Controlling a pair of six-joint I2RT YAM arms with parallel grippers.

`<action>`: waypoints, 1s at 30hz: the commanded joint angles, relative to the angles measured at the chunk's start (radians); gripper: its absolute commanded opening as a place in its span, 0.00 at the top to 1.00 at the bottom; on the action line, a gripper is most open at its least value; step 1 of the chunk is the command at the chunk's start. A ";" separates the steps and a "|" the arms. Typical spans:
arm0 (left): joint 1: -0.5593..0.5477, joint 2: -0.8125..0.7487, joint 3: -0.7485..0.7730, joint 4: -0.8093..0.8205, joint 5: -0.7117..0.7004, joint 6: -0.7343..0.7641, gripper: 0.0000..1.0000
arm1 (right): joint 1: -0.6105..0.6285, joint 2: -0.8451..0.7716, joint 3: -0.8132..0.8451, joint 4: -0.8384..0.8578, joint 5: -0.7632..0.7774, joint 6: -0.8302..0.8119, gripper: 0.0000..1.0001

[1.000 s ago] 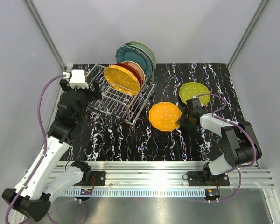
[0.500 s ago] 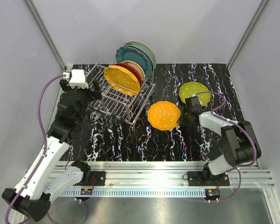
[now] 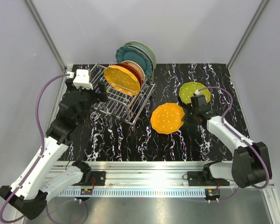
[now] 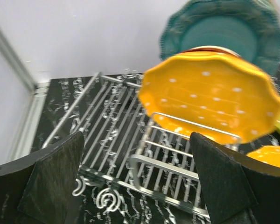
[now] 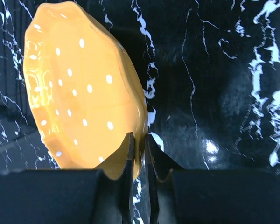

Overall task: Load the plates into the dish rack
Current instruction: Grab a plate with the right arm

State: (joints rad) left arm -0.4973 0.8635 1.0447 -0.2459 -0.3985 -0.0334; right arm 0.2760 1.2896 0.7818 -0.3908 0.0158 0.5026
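Note:
The silver wire dish rack (image 3: pixel 126 100) stands at the back left with several plates upright in it: a dotted orange-yellow one (image 3: pixel 122 79) in front, then red-orange, cream-centred, dark teal (image 3: pixel 130 55) and mint green (image 3: pixel 147 50). My right gripper (image 3: pixel 184 116) is shut on the right rim of a second dotted orange-yellow plate (image 3: pixel 167 118), which is tilted with that rim off the tabletop; in the right wrist view the fingers (image 5: pixel 140 144) pinch its edge (image 5: pixel 84 88). A dotted lime green plate (image 3: pixel 194 92) lies flat behind it. My left gripper (image 3: pixel 101 93) hangs open over the rack's left part (image 4: pixel 130 140), holding nothing.
The black marbled tabletop (image 3: pixel 130 140) is bounded by grey walls at the left, back and right, and by a metal rail (image 3: pixel 144 170) at the near edge. The rack's raised frame (image 4: pixel 177 163) sits ahead of my left fingers (image 4: pixel 228 186) and well below them.
My right gripper has closed on the orange-yellow plate's rim and tipped it up, shifting it slightly right. The left arm has moved a little to the right over the rack.

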 commanded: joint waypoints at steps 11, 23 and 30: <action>-0.128 -0.066 -0.047 -0.188 0.239 -0.241 0.08 | 0.011 -0.190 0.057 -0.036 0.053 -0.111 1.00; -0.656 0.041 -0.231 -0.038 0.001 -0.447 0.33 | 0.011 -0.245 -0.018 -0.046 0.062 -0.084 1.00; -0.791 0.308 -0.198 0.063 -0.023 -0.467 0.49 | 0.009 -0.285 -0.088 -0.031 0.062 -0.033 1.00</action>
State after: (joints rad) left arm -1.2686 1.1301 0.8177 -0.3042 -0.3706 -0.4709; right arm 0.2790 1.0527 0.6853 -0.5179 0.0883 0.4229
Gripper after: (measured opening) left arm 0.513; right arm 0.151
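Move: The yellow plate already hangs in the right fingers by its rim, its middle about 9 cm left of that hand. From there the green plate lies some 15 cm ahead, 8 cm right, 7 cm lower. From the raised left hand, the held plate is about 31 cm right, nearly level fore and aft, 28 cm below; the racked yellow plate stands roughly 14 cm ahead, 8 cm right, 22 cm below. The empty left hand leaves its place near the dish rack and sweeps right, down and back, some 34 cm in all, closing on the yellow plate in the right hand while it turns clockwise and tips downward by over 30 degrees each, its fingers narrowing from wide open to about half. Still pinching the rim, the right hand draws the plate back about 4 cm and a little right, first rising some 3 cm and then sinking most of that again. ##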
